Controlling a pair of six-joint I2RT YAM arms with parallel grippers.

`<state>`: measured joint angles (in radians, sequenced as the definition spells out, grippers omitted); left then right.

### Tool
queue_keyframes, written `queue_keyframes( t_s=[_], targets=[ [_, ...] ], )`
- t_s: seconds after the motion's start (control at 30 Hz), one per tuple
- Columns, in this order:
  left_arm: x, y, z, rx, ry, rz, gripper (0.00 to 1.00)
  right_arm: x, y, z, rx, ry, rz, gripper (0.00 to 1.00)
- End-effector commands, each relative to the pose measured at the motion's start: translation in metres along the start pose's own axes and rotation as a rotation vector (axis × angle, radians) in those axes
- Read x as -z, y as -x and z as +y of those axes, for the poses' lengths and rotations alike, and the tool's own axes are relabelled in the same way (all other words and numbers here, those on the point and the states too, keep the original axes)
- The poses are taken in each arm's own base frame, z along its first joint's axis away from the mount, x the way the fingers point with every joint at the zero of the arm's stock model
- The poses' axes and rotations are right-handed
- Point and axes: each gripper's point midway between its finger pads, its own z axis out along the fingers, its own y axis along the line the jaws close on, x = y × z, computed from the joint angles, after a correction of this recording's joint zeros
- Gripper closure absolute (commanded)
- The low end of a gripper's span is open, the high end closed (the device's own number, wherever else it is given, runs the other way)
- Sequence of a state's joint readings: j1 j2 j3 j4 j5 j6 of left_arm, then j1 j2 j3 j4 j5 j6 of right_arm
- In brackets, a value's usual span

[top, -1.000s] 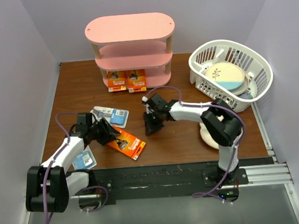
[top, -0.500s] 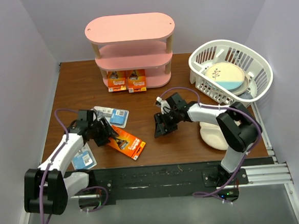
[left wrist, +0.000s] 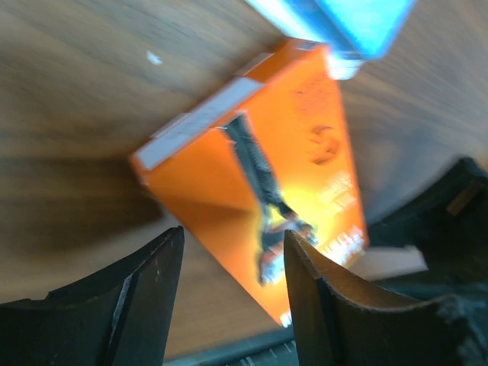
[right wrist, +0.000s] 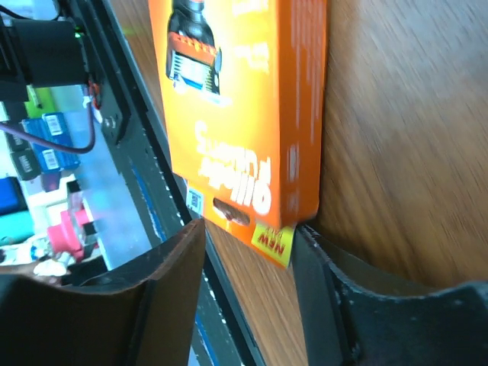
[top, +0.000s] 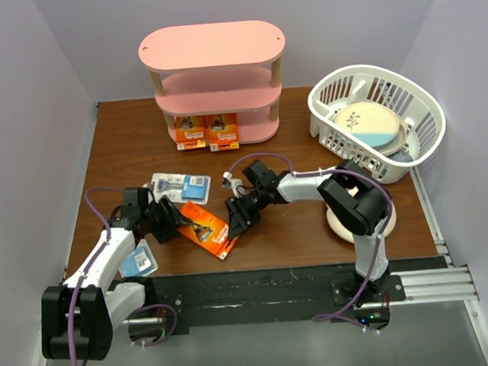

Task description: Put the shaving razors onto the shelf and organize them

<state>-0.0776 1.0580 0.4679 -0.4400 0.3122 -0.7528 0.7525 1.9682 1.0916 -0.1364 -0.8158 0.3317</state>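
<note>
One orange razor pack (top: 207, 229) lies flat on the table between my two grippers. My left gripper (top: 168, 224) stands open at its left end, and in the left wrist view the pack (left wrist: 259, 168) runs down into the gap of the gripper (left wrist: 232, 255). My right gripper (top: 234, 220) is open at the pack's right end. In the right wrist view the pack's (right wrist: 229, 99) yellow-tabbed corner sits between the gripper's (right wrist: 250, 236) fingers, against the right one. Two orange packs (top: 206, 132) stand on the pink shelf's (top: 209, 47) bottom tier. Two white-and-blue packs (top: 181, 187) (top: 138, 261) lie on the table.
A white slatted basket (top: 409, 150) holding a plate stands at the back right. A pale dish (top: 341, 224) sits under my right arm. The black rail (top: 268, 286) runs along the table's near edge, close in front of the orange pack.
My right gripper has swung left from mid-table to the orange pack's right end and opened. The left gripper has shifted slightly along the pack's left end.
</note>
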Motion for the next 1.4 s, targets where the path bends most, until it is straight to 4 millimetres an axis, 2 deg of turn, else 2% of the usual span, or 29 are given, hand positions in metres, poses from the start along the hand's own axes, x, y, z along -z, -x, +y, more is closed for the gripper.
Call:
queue_keyframes(
  t_s=[0.0, 0.23, 0.3, 0.43, 0.53, 0.67, 0.8, 0.93, 1.2, 1.37],
  targets=[
    [-0.021, -0.015, 0.028, 0.021, 0.059, 0.026, 0.41, -0.014, -0.005, -0.013, -0.007, -0.027, 0.032, 0.51],
    [-0.02, -0.014, 0.029, 0.015, 0.06, 0.01, 0.41, -0.016, -0.011, -0.009, 0.003, -0.029, 0.04, 0.65],
    [-0.021, -0.013, 0.028, 0.014, 0.057, 0.009, 0.41, -0.015, -0.01, -0.008, 0.007, -0.038, 0.032, 0.72],
    [-0.018, -0.006, 0.024, 0.0, 0.044, -0.021, 0.41, -0.014, -0.012, -0.009, -0.02, -0.047, 0.024, 1.0],
    [-0.01, 0.003, 0.014, -0.048, 0.01, -0.059, 0.41, -0.002, -0.006, -0.003, -0.011, -0.041, -0.009, 1.0],
    [0.003, 0.021, -0.007, -0.129, -0.069, -0.121, 0.41, 0.03, 0.003, 0.008, 0.012, -0.023, -0.068, 1.0],
    [0.017, 0.039, -0.027, -0.243, -0.131, -0.176, 0.42, 0.063, 0.008, 0.03, 0.078, 0.024, -0.116, 1.0],
    [0.03, 0.058, -0.049, -0.339, -0.183, -0.218, 0.43, 0.095, 0.024, 0.042, 0.15, 0.03, -0.219, 1.0],
    [0.04, 0.093, -0.09, -0.447, -0.258, -0.26, 0.44, 0.141, 0.051, 0.025, 0.281, -0.028, -0.301, 1.0],
    [0.04, 0.108, -0.103, -0.472, -0.272, -0.275, 0.46, 0.165, 0.072, 0.004, 0.289, -0.061, -0.357, 1.0]
  ],
)
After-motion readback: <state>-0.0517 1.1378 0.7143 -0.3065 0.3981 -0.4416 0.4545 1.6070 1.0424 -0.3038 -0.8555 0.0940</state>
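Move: The orange razor box I'm about to grip lies with its middle roughly 7 cm left of my right hand, 1 cm ahead and 1 cm below. Its near corner is already between my open right fingertips. The same box sits about 6 cm right of my left hand, 2 cm back and 3 cm lower. From that left hand, one blister pack lies some 9 cm straight ahead, and the other about 14 cm left and 7 cm back, both 4 cm down. I settle my right hand slightly lower and shut its fingers on the near corner of the orange razor box. Then I carry it up some 10 cm, and right and forward nearly as far. My left hand first sinks 1.5 cm, waits beside the box with its fingers still open, then rises and goes forward away from it, tilting its fingertips up and outward. ##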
